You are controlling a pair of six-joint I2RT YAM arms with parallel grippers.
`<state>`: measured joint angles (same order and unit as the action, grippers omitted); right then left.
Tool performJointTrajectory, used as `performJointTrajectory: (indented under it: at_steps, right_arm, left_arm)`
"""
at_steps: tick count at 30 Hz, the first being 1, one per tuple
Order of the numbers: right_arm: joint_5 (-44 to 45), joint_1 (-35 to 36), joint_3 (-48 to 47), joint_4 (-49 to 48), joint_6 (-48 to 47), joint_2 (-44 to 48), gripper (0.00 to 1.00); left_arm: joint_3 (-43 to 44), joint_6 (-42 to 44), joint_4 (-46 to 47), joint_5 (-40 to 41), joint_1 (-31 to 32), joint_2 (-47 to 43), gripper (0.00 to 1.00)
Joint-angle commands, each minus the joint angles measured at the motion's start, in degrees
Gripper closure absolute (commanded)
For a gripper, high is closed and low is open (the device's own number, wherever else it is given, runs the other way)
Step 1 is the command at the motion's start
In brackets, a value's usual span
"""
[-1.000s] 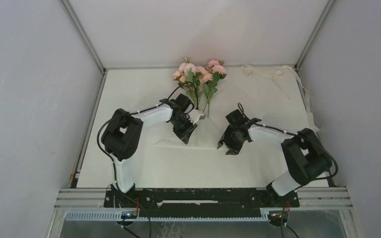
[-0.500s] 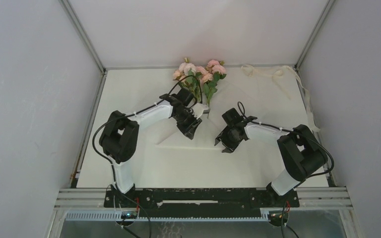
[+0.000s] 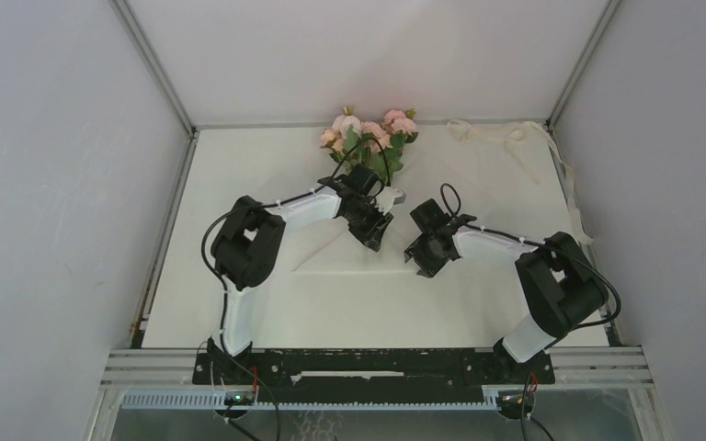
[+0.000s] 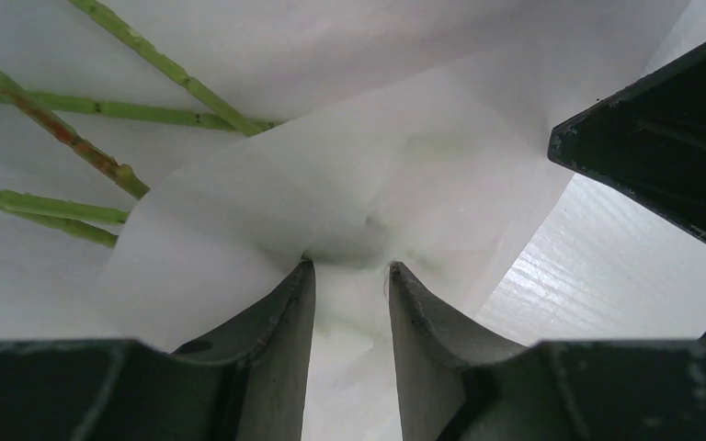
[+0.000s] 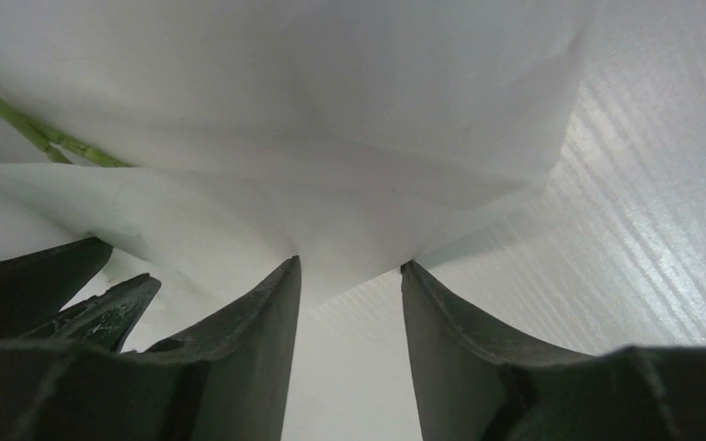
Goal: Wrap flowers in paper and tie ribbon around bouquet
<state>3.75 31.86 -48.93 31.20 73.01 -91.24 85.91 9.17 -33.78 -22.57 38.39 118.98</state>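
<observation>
The flowers (image 3: pixel 369 138), pale pink with green leaves, lie at the back of the table with their stems (image 4: pixel 101 162) pointing toward me on the white paper (image 3: pixel 317 262). A fold of the paper (image 4: pixel 285 184) is lifted over the lower stems. My left gripper (image 3: pixel 375 237) is just below the blooms. In its wrist view the left gripper (image 4: pixel 349 266) is open, tips against the fold with paper in the gap. My right gripper (image 3: pixel 421 266) is close beside it, and in its wrist view this gripper (image 5: pixel 349 265) is open at the paper (image 5: pixel 285 110) edge. The cream ribbon (image 3: pixel 506 134) lies at the back right.
The ribbon trails down along the right wall (image 3: pixel 566 175). White table (image 5: pixel 643 230) shows to the right of the paper. Metal frame posts stand at the back corners (image 3: pixel 184 119). The two grippers are only a short gap apart.
My left arm has swung right and toward the back, drawing the paper fold over the stems, and its jaws have widened a little. The right gripper has edged toward the back and narrowed slightly.
</observation>
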Motion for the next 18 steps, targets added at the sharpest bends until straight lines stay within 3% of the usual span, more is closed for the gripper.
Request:
performJointTrajectory:
  at_steps: [1, 9, 10, 12, 13, 18]
  right_arm:
    - [10.23, -1.25, 2.61, 4.82, 0.19, -4.75, 0.49]
    - [12.49, -1.45, 1.99, 4.86, -2.03, -5.25, 0.72]
    - [13.01, -1.57, 1.99, 4.87, -2.43, -4.8, 0.77]
    - [13.82, -1.55, 1.97, 4.29, -4.15, -3.77, 0.96]
    - [14.51, -1.47, 1.87, 3.89, -5.06, -3.17, 1.0]
    - [23.54, 1.94, -2.71, 6.65, -10.72, -1.53, 1.0]
  left_arm:
    - [-0.94, -2.22, 3.81, 1.35, -0.12, -0.18, 0.59]
    - [-1.75, -2.23, 4.02, 1.0, -0.16, 0.63, 0.59]
    - [-1.75, -2.18, 3.99, 1.22, -0.16, 0.64, 0.59]
    - [-1.63, -1.98, 4.13, 1.71, -0.16, 0.77, 0.59]
    - [-1.58, -1.89, 4.28, 2.12, -0.09, 0.91, 0.59]
    - [-1.35, -2.06, 4.34, 2.19, -0.3, 1.94, 0.59]
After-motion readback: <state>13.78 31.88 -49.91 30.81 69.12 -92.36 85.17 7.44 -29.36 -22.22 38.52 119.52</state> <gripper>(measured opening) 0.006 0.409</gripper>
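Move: The near folded edge of the paper, where the right fingers will shut, runs just below their tips, about 1 cm ahead and 2 cm to the right, with its right-hand corner some 4 cm right and 1 cm back. The uncovered ends of the stems lie roughly 8 cm ahead and 6 cm left of the right hand. From the left hand, which is on the flap, that edge spot is about 4 cm back and 12 cm right. The right hand, low over the paper, slides about 3 cm forward and to the right along the flap, its fingertips swinging some 10 degrees the same way, while its half-open fingers shut completely and pinch the paper near its folded edge. The left hand keeps its partly open fingertips resting on the flap to hold it down, creeping only about 1 cm forward and right. ##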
